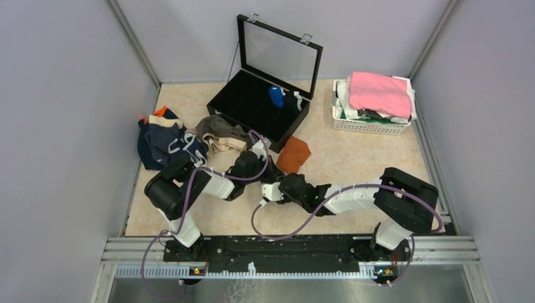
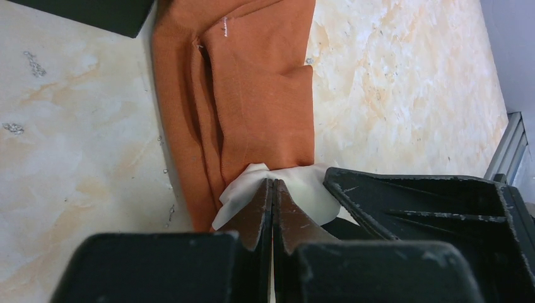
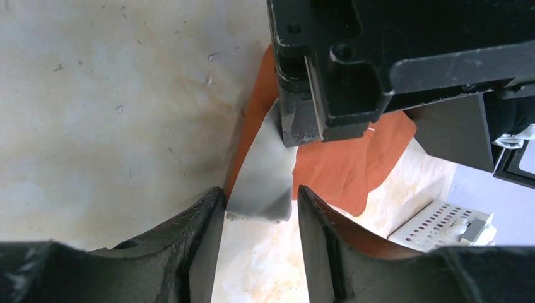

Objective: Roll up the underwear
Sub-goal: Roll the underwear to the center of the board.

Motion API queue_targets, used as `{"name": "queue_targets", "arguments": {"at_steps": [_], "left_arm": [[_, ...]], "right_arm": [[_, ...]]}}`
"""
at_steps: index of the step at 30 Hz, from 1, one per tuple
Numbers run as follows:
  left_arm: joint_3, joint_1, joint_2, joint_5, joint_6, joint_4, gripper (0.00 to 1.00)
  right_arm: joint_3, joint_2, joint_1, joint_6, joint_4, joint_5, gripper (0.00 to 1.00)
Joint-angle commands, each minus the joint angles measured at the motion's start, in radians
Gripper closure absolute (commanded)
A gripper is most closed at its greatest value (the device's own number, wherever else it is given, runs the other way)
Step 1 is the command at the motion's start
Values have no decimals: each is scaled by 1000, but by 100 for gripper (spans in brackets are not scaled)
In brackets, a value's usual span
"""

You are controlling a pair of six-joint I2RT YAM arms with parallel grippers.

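Note:
The rust-orange underwear [image 1: 294, 154] lies flat on the table in front of the black box; it also shows in the left wrist view [image 2: 252, 95] and the right wrist view [image 3: 340, 164]. A white lining flap [image 3: 265, 177] at its near edge is lifted. My left gripper [image 2: 272, 184] is shut, its tips pinching that white flap [image 2: 309, 189]. From the top, the left gripper [image 1: 272, 169] sits at the cloth's near-left corner. My right gripper [image 3: 260, 208] is open just below the flap's loose end, one finger on either side. It meets the left gripper from the right [image 1: 277, 180].
A black box [image 1: 252, 104] with its lid raised stands behind, a blue item [image 1: 276, 96] inside. Navy [image 1: 165, 142] and olive-brown [image 1: 221, 132] underwear are piled at the left. At the back right, a white basket [image 1: 372, 123] holds a pink cloth [image 1: 378, 93].

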State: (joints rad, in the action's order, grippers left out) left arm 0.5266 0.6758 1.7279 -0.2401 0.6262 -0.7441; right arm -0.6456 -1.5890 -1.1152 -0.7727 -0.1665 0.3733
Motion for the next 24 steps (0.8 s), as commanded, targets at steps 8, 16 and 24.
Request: {"name": "queue_targets", "arguments": {"at_steps": [8, 16, 24], "left_arm": [[-37, -18, 70, 57, -51, 198, 100], [-53, -25, 48, 31, -48, 170, 100], [-76, -28, -117, -20, -55, 203, 100]], "right_arm": [[11, -71, 4, -4, -66, 58, 70], [28, -51, 36, 26, -77, 41, 100], [15, 45, 40, 115, 49, -144, 100]]}}
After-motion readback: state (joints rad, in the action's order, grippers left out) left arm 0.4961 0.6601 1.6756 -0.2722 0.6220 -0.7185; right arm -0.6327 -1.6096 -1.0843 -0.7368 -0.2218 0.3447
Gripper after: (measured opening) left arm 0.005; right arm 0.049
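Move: The cream waistband roll of the underwear has its middle about 3 cm left of the right hand, 2 cm ahead and 1 cm below; its right-hand end already lies between that hand's open fingers. The unrolled orange part is centred some 9 cm ahead of the right hand, straight in line, and the black case roughly 23 cm ahead and 11 cm left. For the left hand, the roll is right under its shut fingertips, about 1 cm below. The free end of the cream roll is taken by the right hand: its half-open fingers, one on either side, ease about 1 cm forward and slightly down while closing, pinch the cloth, then start back half a centimetre. The left hand keeps its shut fingertips on the roll, holding still until late, when it starts off about 1 cm back and left, rising slightly. ##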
